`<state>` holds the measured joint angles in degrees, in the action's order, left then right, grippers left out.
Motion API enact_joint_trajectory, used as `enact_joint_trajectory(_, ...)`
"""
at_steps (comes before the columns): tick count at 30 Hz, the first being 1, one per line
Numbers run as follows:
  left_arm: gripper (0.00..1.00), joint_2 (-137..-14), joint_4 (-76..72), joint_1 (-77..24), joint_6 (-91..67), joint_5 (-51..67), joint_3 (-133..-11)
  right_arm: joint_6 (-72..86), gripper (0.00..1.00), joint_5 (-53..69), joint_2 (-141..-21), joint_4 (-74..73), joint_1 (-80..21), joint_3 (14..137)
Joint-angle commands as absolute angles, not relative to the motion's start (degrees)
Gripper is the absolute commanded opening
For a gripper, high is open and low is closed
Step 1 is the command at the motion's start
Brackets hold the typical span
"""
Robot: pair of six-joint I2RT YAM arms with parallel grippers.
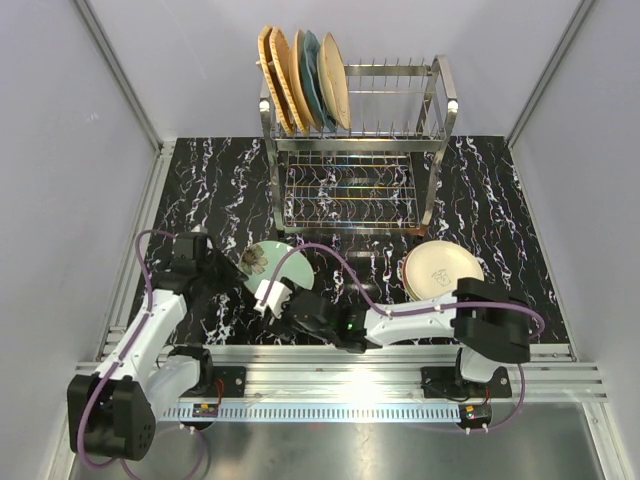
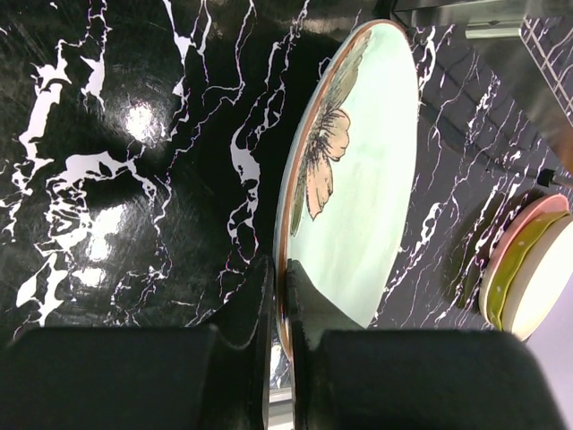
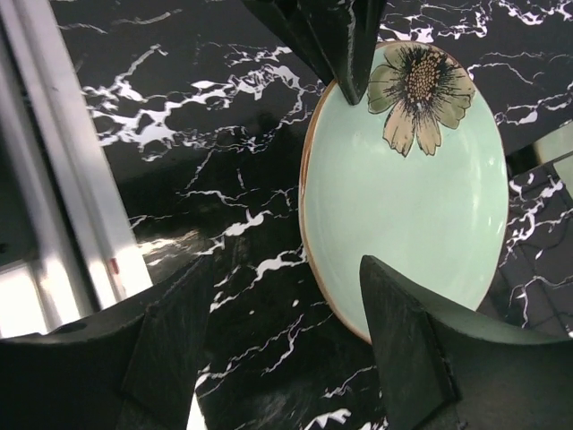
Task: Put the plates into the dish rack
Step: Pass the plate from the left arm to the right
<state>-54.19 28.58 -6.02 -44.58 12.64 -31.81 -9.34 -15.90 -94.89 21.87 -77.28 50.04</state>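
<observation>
A pale green plate [image 1: 280,265] with a brown flower print is held by its rim over the black marble table. My left gripper [image 2: 285,296] is shut on that rim, one finger on each face of the plate [image 2: 358,179]. My right gripper [image 3: 291,313] stands open at the plate's near edge. One of its fingers [image 3: 403,340] is in front of the plate's face [image 3: 412,197], the other is off to the side. The dish rack [image 1: 355,130] stands at the back with several plates [image 1: 300,80] upright in its left slots. A stack of plates [image 1: 440,268] lies at the right.
The stack at the right shows a cream top plate, with yellow-green and pink rims [image 2: 528,273] under it. The rack's right slots and its lower grid shelf [image 1: 345,195] hold nothing. White walls enclose the table. An aluminium rail [image 1: 400,360] runs along the near edge.
</observation>
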Motion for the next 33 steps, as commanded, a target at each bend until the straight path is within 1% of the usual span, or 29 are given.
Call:
enact_joint_trajectory(1, 0.00, -52.65, 28.30, -6.06, -43.51, 13.62, -36.03, -13.88, 0.73, -20.39, -97.90, 25.57, -77.61, 53.70)
enact_joint_trajectory(4, 0.00, -52.38, 29.26, -6.06, -43.33, 14.41, -36.39, -14.58, 0.71, -21.44, -100.98, 26.19, -77.69, 55.36)
enact_joint_trajectory(8, 0.00, -51.33, 29.97, -6.06, -43.77, 15.64, -36.91, -16.17, 0.69, -29.94, -108.18, 24.70, -77.69, 60.28)
enact_joint_trajectory(10, 0.00, -50.80, 30.41, -6.06, -43.59, 15.64, -37.18, -17.49, 0.66, -32.07, -110.55, 25.92, -77.70, 61.61)
enact_joint_trajectory(14, 0.00, -50.45, 31.64, -6.06, -43.51, 16.61, -37.88, -17.67, 0.60, -32.60, -112.32, 27.25, -77.69, 62.22)
enact_joint_trajectory(19, 0.00, -49.13, 32.87, -6.06, -43.07, 16.44, -37.88, -17.93, 0.57, -33.66, -113.73, 26.81, -77.70, 64.07)
enact_joint_trajectory(22, 0.00, -48.87, 33.66, -6.06, -42.72, 16.78, -38.06, -17.67, 0.52, -34.01, -113.82, 26.80, -77.70, 64.42)
enact_joint_trajectory(26, 0.00, -48.69, 33.40, -6.06, -43.15, 18.54, -37.88, -17.58, 0.50, -34.45, -114.34, 26.98, -77.70, 64.60)
enact_joint_trajectory(28, 0.00, -48.43, 33.05, -6.06, -43.59, 19.77, -37.44, -17.58, 0.46, -34.45, -114.78, 26.55, -77.78, 64.86)
enact_joint_trajectory(29, 0.00, -48.34, 32.96, -6.06, -43.59, 20.30, -37.27, -17.49, 0.41, -34.54, -114.87, 26.46, -77.70, 64.95)
enact_joint_trajectory(32, 0.00, -47.99, 33.57, -6.06, -43.07, 20.57, -37.27, -17.40, 0.33, -34.72, -114.79, 26.37, -77.96, 64.60)
enact_joint_trajectory(33, 0.01, -47.90, 33.66, -6.06, -42.98, 20.13, -37.18, -17.32, 0.27, -34.72, -114.52, 26.19, -78.22, 64.51)
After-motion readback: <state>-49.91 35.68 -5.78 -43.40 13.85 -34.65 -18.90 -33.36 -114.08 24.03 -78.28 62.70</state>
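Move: The left hand already holds the green flowered plate by its left rim; the plate's middle lies roughly 3 cm ahead, 7 cm right and 3 cm below it. From the open right hand, that middle is about 10 cm ahead, 2 cm right and 5 cm lower. The dish rack stands some 28 cm ahead and 18 cm right of the right hand, and the white plate stack about 8 cm ahead, 40 cm right. Right hand reaches about 5 cm forward and down, fingers narrowing around the near rim; left lifts the plate. ##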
